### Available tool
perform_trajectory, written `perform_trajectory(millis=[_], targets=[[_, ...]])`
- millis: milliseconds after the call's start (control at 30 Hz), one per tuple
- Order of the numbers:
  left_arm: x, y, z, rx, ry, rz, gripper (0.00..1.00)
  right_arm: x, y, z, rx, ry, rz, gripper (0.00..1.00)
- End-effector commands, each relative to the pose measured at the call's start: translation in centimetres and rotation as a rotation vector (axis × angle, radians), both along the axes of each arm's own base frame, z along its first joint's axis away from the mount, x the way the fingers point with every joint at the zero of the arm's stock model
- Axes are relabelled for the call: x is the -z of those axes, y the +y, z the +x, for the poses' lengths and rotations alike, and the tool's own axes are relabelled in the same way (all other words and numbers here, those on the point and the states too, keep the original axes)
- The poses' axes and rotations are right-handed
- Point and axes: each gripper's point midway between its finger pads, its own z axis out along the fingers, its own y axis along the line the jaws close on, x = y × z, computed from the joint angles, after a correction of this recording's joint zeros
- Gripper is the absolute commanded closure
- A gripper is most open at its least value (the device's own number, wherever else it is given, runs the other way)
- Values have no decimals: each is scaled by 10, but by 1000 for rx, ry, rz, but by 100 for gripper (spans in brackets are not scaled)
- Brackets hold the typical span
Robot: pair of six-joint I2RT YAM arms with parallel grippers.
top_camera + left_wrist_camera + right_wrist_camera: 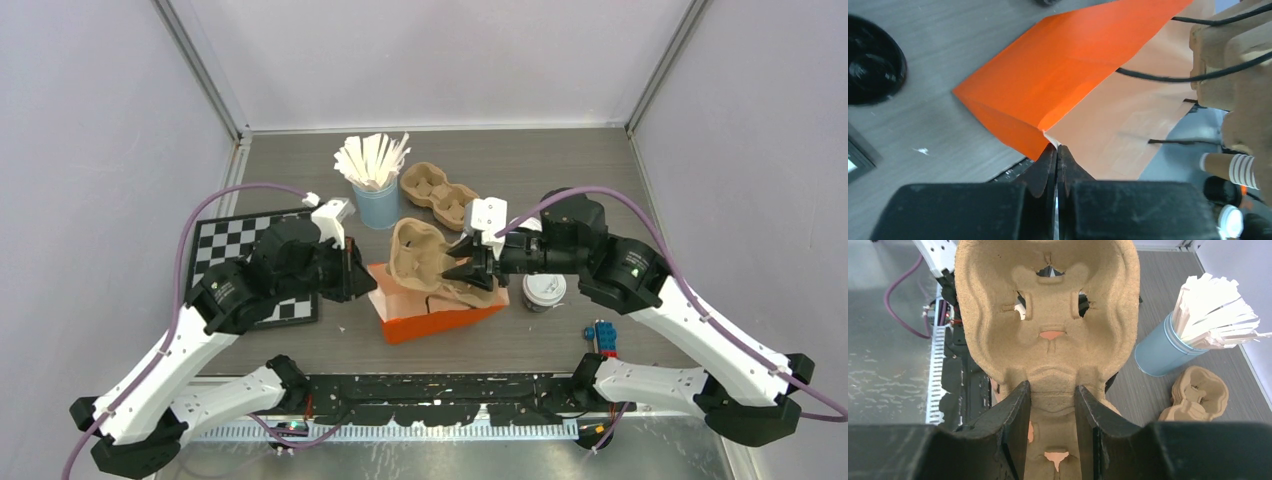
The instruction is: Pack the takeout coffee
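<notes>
One takeout coffee (pixel 544 291), a dark cup with a white lid, stands on the table to the right of the orange bag (pixel 440 315). The bag stands upright with its mouth open upward. My left gripper (pixel 362 278) is at the bag's left end. In the left wrist view it (pixel 1057 150) is shut on the rim of the bag (pixel 1068 65). My right gripper (pixel 470 272) holds a brown pulp cup carrier (pixel 428 255) tilted up over the bag. In the right wrist view its fingers (pixel 1018 415) clamp the carrier's (pixel 1048 315) middle ridge.
A light-blue cup of white sticks (pixel 377 200) and a second pulp carrier (pixel 440 195) stand behind the bag. A checkerboard (pixel 235 250) lies under the left arm. Small blue and red pieces (pixel 604 335) sit near the right arm's base.
</notes>
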Motion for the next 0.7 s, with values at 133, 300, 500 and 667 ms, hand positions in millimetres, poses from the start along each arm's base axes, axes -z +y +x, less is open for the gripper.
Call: perform_trajectory(millis=[133,300,500,667], targets=[[-22,-10,43,56,-123,-22,85,17,11,15,17,-64,-35,67],[-26,-3,37,4,-71,-49,61,35,9,18,16,-80,-82,67],[-19,5,21,-95,53,-92,52,52,13,21,-9,-73,-145,67],[-8,5,26,-145,75,-100,50,37,21,30,7,-107,-116,69]])
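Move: The right hand holds the carton carrier above the takeout bag; the bag's middle is about 20 cm below that hand, some 3 cm ahead and 3 cm left. A lidded coffee cup stands 8 cm ahead, 20 cm right and 30 cm below it. The left hand still pinches the bag's rim, with the bag's middle 12 cm right, 3 cm ahead and 12 cm below; a black cup is roughly 12 cm ahead, 8 cm left and 24 cm down. The left fingers let go of the pinched rim, opening to about half while the hand pushes some 4 cm forward, then draws back about 2 cm and rises slightly. Meanwhile the right hand keeps its grip on the carrier and lowers it about 5 cm towards the bag's mouth, between the handles, drifting 2 cm forward and a little left as its left side dips slightly. ##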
